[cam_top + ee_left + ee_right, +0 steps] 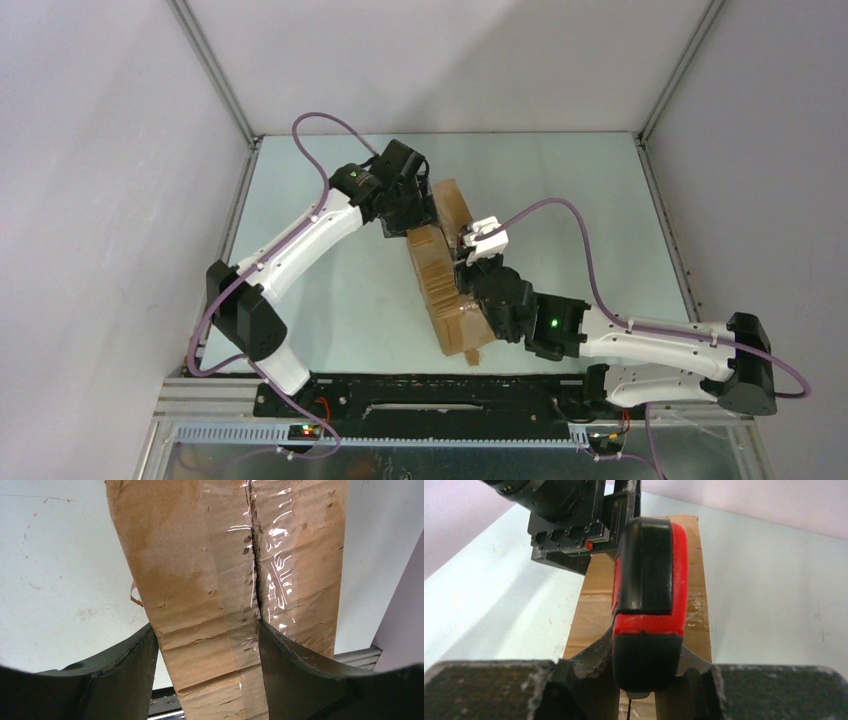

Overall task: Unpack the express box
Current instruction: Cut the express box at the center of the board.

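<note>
The express box (440, 285) is an oblong brown carton lying lengthwise in the middle of the table, its taped top seam (256, 570) split open. My left gripper (415, 215) is at the box's far end. In the left wrist view the left gripper (205, 630) is shut on the box (200, 580), one finger on its outer edge and the other at the split seam. My right gripper (478, 262) hovers over the box's middle. In the right wrist view it (644, 665) is shut on a red and black utility knife (649, 600), pointing along the box (698, 580).
The pale green table (330, 290) is enclosed by grey walls and aluminium frame rails (665, 215). A black base rail (430, 400) runs along the near edge. A torn bit of cardboard (471, 356) sticks out at the box's near end.
</note>
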### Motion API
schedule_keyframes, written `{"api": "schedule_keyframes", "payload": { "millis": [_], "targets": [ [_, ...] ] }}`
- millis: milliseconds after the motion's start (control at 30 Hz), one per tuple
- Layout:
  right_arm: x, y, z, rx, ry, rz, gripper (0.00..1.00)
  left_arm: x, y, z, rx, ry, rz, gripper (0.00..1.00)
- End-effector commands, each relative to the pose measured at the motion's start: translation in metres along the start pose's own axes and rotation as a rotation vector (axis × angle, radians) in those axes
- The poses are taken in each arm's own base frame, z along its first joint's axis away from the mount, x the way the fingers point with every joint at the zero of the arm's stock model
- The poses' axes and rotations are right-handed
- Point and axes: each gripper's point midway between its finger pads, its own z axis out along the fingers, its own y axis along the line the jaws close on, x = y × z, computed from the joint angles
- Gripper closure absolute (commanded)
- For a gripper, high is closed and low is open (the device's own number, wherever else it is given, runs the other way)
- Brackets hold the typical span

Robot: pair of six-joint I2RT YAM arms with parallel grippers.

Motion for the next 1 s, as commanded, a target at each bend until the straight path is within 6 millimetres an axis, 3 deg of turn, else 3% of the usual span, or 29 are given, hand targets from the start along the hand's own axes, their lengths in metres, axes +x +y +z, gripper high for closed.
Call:
{"api": "schedule_keyframes", "payload": {
  "millis": [0, 133, 400, 800, 967],
  "targets": [
    [0.003, 0.001, -0.009, 0.008, 0.009, 0.033, 1.00, 0.004, 0.014, 0.008, -0.060, 0.002, -0.061, 0.52],
    [0.006, 0.003, -0.020, -0.014, 0.030, 0.035, 1.00, 0.002, 0.021, 0.008, -0.094, -0.018, -0.108, 0.54],
    [-0.012, 0.008, -0.041, -0.045, -0.003, 0.062, 1.00, -0.004, 0.037, 0.011, -0.157, -0.072, -0.209, 0.56],
    [0.030, 0.009, -0.057, -0.011, 0.104, 0.067, 1.00, -0.008, 0.043, 0.019, -0.191, -0.080, -0.250, 0.56],
    [0.003, 0.004, -0.063, -0.026, 0.045, 0.099, 1.00, -0.010, 0.047, 0.019, -0.203, -0.088, -0.259, 0.56]
  ]
}}
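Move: The right hand holds the knife above the express box's middle, which lies about 1 cm left and 12 cm below; the seam's near end is some 8 cm back, 1 cm right and 7 cm below. The small near flap is about 16 cm back and 2 cm right. From the left hand, set on the box's left half, the middle lies about 7 cm back, 5 cm right and 5 cm below. Right hand draws the knife back along the seam about 5 cm; left keeps hold, turning some 10 degrees counter-clockwise. ##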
